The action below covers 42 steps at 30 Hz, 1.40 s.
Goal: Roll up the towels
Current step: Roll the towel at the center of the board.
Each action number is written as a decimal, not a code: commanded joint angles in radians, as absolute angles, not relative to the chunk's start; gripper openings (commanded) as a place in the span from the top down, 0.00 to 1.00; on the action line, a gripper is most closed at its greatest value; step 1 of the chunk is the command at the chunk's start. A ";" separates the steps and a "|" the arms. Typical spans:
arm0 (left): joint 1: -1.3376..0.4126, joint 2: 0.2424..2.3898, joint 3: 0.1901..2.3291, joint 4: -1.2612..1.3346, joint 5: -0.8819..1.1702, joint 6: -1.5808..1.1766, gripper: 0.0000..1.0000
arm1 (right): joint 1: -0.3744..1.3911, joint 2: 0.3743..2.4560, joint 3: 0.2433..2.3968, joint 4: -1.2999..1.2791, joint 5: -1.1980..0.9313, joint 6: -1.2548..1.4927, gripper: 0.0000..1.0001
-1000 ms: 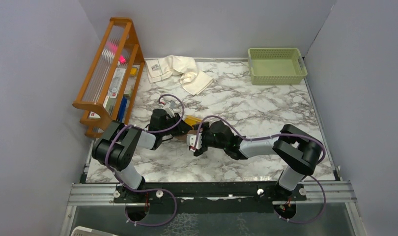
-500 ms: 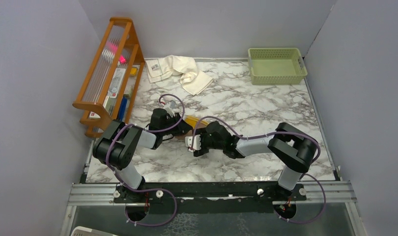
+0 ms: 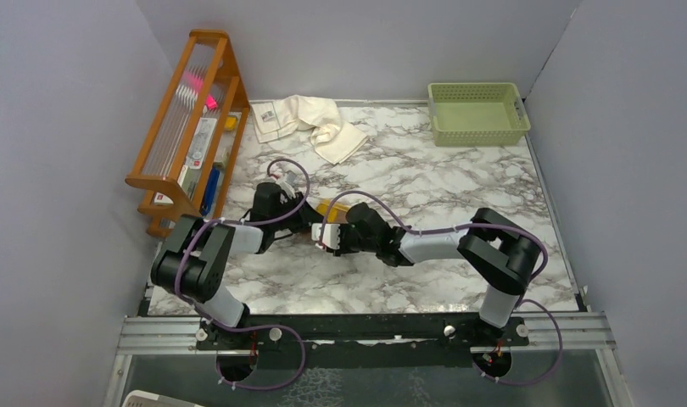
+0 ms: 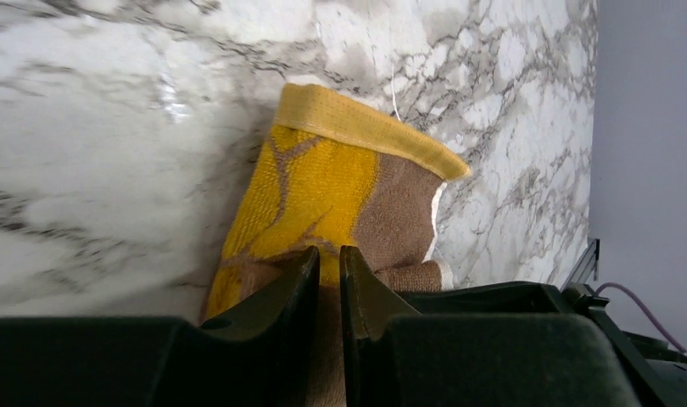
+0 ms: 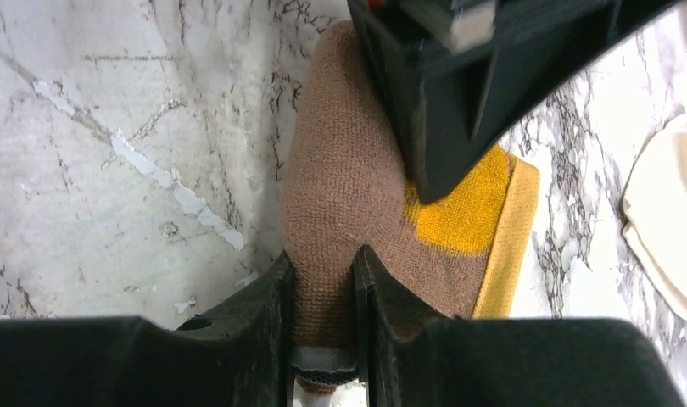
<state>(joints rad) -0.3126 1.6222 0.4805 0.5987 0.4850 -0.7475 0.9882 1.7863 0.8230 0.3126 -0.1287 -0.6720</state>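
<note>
The brown towel [image 3: 332, 208], with its mustard-yellow reverse and edging, lies bunched on the marble table [image 3: 425, 186] between both grippers. My left gripper [image 3: 303, 222] comes at it from the left. In the left wrist view the left gripper [image 4: 329, 252] is shut on a thin fold of the brown towel [image 4: 340, 178]. My right gripper [image 3: 326, 236] meets it from the right. The right wrist view shows the right gripper [image 5: 321, 259] shut on a thick roll of the brown towel [image 5: 340, 186]. The cream towel [image 3: 310, 123] lies crumpled at the back, untouched.
A wooden rack [image 3: 192, 119] with small items stands along the left wall. A green perforated basket [image 3: 477, 112] sits at the back right corner. Grey walls enclose the table on three sides. The cream towel's edge [image 5: 662, 220] shows behind the brown one.
My right gripper has closed from wide open onto the brown towel. Both grippers have shifted slightly, the right one downward.
</note>
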 commanded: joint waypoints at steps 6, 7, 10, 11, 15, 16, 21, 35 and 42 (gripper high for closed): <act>-0.157 1.314 0.660 0.064 0.420 -0.594 0.72 | 0.884 1.770 0.932 0.120 -0.301 -0.382 0.90; -0.149 1.299 0.667 0.041 0.421 -0.587 0.71 | 0.865 1.768 0.947 0.109 -0.344 -0.352 0.90; -0.138 1.271 0.659 0.026 0.438 -0.589 0.71 | 0.799 1.770 0.981 0.101 -0.481 -0.247 0.89; -0.138 1.268 0.651 0.033 0.452 -0.596 0.71 | 0.777 1.773 0.995 0.099 -0.520 -0.209 0.89; -0.140 1.275 0.596 0.098 0.488 -0.644 0.71 | 0.690 1.813 1.062 0.068 -0.655 -0.061 0.89; -0.142 1.285 0.586 0.109 0.490 -0.654 0.71 | 0.667 1.827 1.079 0.059 -0.694 -0.030 0.88; -0.180 1.332 0.570 0.179 0.493 -0.690 0.71 | 0.563 1.908 1.124 0.075 -0.862 0.149 0.87; -0.351 1.430 0.573 0.312 0.425 -0.818 0.49 | 0.497 2.042 1.057 0.254 -0.962 0.419 0.86; -0.369 1.458 0.552 0.394 0.393 -0.864 0.41 | 0.479 2.091 1.046 0.296 -0.945 0.520 0.85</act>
<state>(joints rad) -0.3622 1.4456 0.5732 0.2962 0.4278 -0.8192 0.4885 2.0510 1.0554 0.2661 -0.9390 0.4503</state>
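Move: My right hand already pinches the right end of the brown towel roll; the roll's middle is about 4 cm left and 2 cm ahead of it, and the loose yellow hem I roll towards is some 9 cm ahead and 1 cm left, at table level. From my left fingertips, nearly shut at the fold, the roll's middle is about 3 cm back and 1 cm left, 1 cm lower, the hem 4 cm ahead and 2 cm right. The white towels lie roughly 22 cm ahead of my left hand. Keeping my pinch on the roll's end, I carry my right hand forward about 5 cm and rightward a little less, up in an arc and down again, while the wrist turns some 85 degrees, tipping the roll forward over its tail. My left fingers come free, rise some 10 cm and swing left out of the way, then come back down and right, opening beside the roll. ##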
